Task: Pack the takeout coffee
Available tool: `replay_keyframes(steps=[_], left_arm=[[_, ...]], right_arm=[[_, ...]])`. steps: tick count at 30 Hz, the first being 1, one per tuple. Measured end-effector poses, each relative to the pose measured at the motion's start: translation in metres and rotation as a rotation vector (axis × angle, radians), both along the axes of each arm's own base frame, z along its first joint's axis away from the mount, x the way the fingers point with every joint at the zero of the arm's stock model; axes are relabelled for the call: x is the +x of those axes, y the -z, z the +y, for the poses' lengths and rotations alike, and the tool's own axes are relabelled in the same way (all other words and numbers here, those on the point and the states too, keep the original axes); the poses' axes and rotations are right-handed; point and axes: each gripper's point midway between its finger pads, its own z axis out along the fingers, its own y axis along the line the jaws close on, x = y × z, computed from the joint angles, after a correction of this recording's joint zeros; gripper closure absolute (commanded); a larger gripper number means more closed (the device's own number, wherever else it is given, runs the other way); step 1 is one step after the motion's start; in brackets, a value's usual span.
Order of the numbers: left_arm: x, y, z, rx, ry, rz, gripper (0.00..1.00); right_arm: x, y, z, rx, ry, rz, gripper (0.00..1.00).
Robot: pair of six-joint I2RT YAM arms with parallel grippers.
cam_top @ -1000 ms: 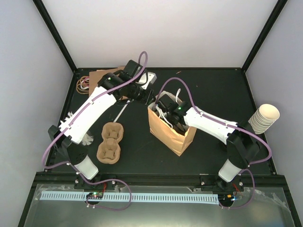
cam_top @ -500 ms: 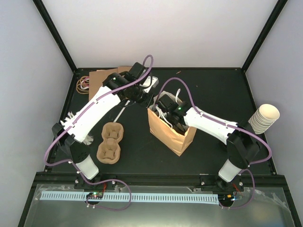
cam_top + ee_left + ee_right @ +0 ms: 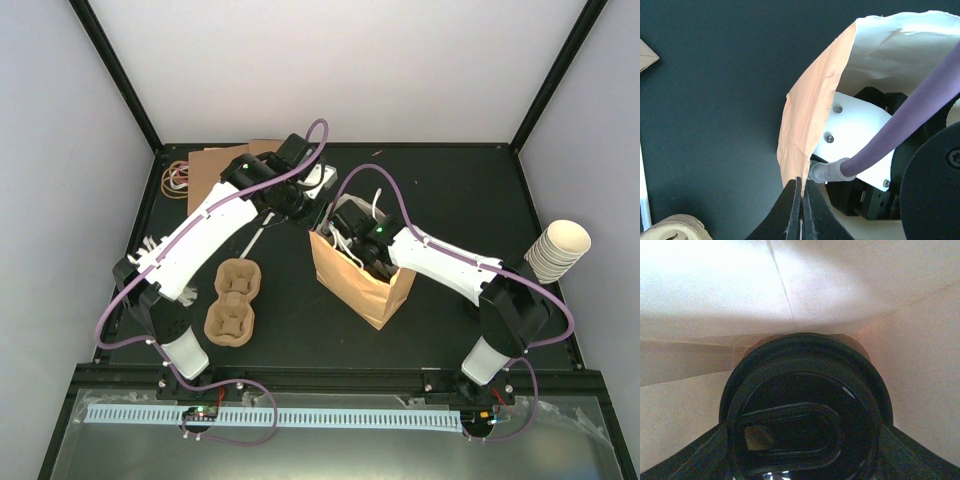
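A brown paper bag (image 3: 362, 288) stands open in the middle of the table. My left gripper (image 3: 802, 186) is shut on the bag's near-left rim (image 3: 805, 120), the paper pinched between the black pads; from above it (image 3: 312, 222) sits at the bag's top left corner. My right gripper (image 3: 805, 452) is down inside the bag. Its fingers (image 3: 700, 452) flank a takeout coffee cup with a round black lid (image 3: 805, 405), which fills the right wrist view. From above, the right wrist (image 3: 372, 245) hides the cup.
A brown pulp cup tray (image 3: 232, 300) lies left of the bag. A stack of cream paper cups (image 3: 558, 250) stands at the right edge. Rubber bands (image 3: 178, 178) and brown cardboard (image 3: 225, 162) lie at the back left. A white stick (image 3: 255, 235) lies under the left arm.
My left gripper closed on the paper at the bag's rim. The right arm stayed still inside the bag.
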Motion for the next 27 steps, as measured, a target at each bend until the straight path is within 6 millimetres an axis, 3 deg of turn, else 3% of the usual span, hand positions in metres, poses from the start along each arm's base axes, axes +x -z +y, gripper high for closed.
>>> replay_keyframes(steps=[5, 10, 12, 14, 15, 27], left_arm=[[0.000, -0.001, 0.000, 0.001, 0.001, -0.001, 0.98], [-0.001, -0.001, 0.000, 0.002, 0.003, -0.001, 0.99], [-0.001, -0.001, 0.000, 0.002, 0.006, -0.001, 0.98], [-0.001, -0.001, 0.000, 0.002, 0.008, -0.002, 0.99], [-0.001, -0.001, -0.001, 0.003, 0.009, -0.002, 0.98], [-0.003, -0.001, -0.001, 0.005, 0.015, -0.001, 0.99]], right_arm=[[0.000, -0.001, -0.001, 0.000, 0.004, 0.001, 0.44], [-0.001, -0.001, -0.001, 0.001, 0.013, 0.002, 0.31], [-0.001, -0.002, -0.001, 0.002, 0.016, 0.002, 0.22], [-0.001, -0.002, -0.002, -0.001, 0.019, 0.002, 0.02], [-0.002, -0.002, -0.003, -0.003, 0.021, 0.005, 0.00], [-0.014, -0.004, -0.013, -0.030, 0.020, 0.033, 0.00]])
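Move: The black-lidded coffee cup is between the right fingers, down inside the paper bag. Its middle is about 4 cm below that hand, some 1 cm ahead and 1 cm to the left. The bag stands around the hand, its middle roughly 3 cm back and 1 cm to the right, at about hand height. From the left hand, the cup lies about 8 cm to the right, 2 cm back and some 18 cm below. The lidded cup is let go inside the bag: after a short hold the right fingers spread from their grip on the lid to fully open. As they open, the right hand eases back and to the right, away from the lid, by about 2 cm in all, with hardly any lift or tilt. The left fingers, already shut on the bag's rim, stay where they are and keep pinching it. ##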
